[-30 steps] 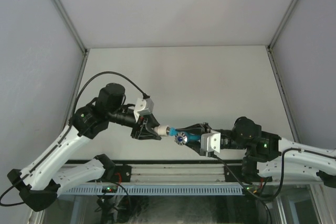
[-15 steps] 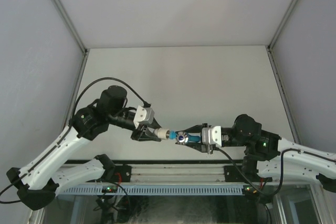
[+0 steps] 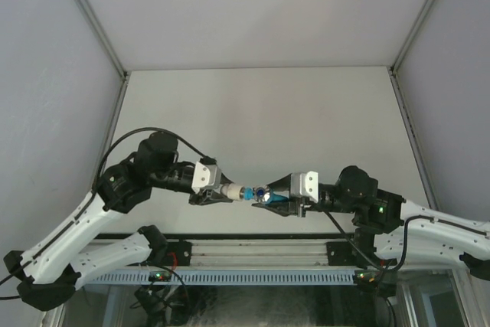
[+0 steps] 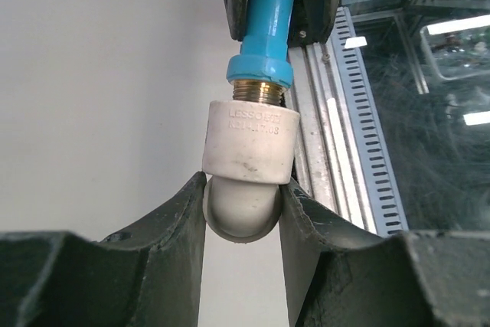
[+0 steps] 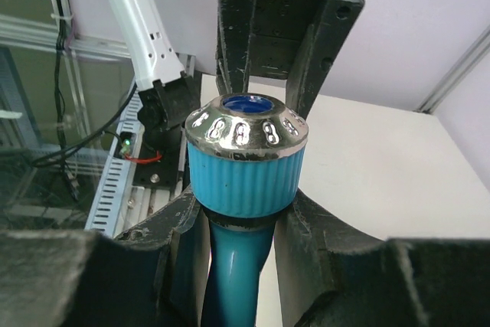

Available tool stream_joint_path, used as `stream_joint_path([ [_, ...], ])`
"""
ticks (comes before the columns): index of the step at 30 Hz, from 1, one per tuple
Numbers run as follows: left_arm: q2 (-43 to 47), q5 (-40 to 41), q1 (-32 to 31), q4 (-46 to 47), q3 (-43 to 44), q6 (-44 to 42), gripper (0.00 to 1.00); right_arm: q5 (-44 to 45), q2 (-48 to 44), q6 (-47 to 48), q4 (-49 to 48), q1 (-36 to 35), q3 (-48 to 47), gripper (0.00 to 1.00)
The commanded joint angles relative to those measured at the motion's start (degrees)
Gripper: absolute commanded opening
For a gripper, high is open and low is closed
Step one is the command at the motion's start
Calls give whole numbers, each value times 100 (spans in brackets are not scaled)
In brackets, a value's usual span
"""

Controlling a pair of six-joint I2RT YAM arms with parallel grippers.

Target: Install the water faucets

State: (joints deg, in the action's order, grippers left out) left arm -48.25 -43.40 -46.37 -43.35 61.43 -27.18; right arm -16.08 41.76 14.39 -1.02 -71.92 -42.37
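The water faucet (image 3: 261, 193) is bright blue with a ribbed handle capped in chrome (image 5: 245, 166). It hangs above the table's near edge between both arms. My right gripper (image 3: 277, 195) is shut on its blue stem just under the handle (image 5: 241, 216). The faucet's brassy threaded end (image 4: 259, 91) sits in the mouth of a white-grey pipe fitting (image 4: 249, 151), with a few threads showing. My left gripper (image 4: 243, 193) is shut on the fitting's rounded back end. In the top view the fitting (image 3: 228, 191) and faucet form one straight line between the left gripper (image 3: 217, 192) and the right.
A white table (image 3: 260, 112) is bounded by grey enclosure walls. At the near edge run an aluminium rail (image 3: 253, 254) and a slotted cable duct (image 3: 230, 276), directly below the joined parts. The left arm's black cable (image 3: 126, 137) loops above its wrist.
The right wrist has rolled, turning the faucet, but its chrome handle still faces the top camera. The left gripper with the fitting has dropped slightly toward the near edge and rolled too.
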Motion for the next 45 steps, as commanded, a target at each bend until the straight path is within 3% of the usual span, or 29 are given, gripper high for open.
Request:
stream_joint_path([
  [1, 311, 198, -132, 901, -287, -383, 0, 3, 42, -721, -561, 37, -89, 0],
  [20, 936, 1334, -557, 1713, -856, -582, 0, 205, 188, -2678, -1193, 552, -35, 0],
  [45, 1028, 5215, -2039, 2830, -1660, -1545, 0, 1698, 454, -6541, -1204, 1358, 232, 0],
])
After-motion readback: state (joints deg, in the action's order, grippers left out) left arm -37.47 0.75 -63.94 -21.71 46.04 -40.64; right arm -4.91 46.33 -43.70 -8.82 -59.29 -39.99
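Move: Held at about finger height in line with the left hand, the blue faucet's brass threaded end lies some 5 cm to that hand's right and 1 cm lower, neither ahead nor back. The faucet's chrome knob is about 10 cm to its right, level fore and aft, and 2 cm higher. From the right hand, the white fitting sits roughly 9 cm to the left, level fore and aft and 1 cm above; the knob is 1 cm left and 4 cm straight above. Twisting against each other, the hands screw the joint tighter: the right, still gripping the faucet, rolls its top forward nearly 60 degrees, while the left, keeping its pinch on the white fitting, rolls its top back some 35. Together they travel about 7 cm forward over bare table, rising a little first and sinking back, faster towards the end. ##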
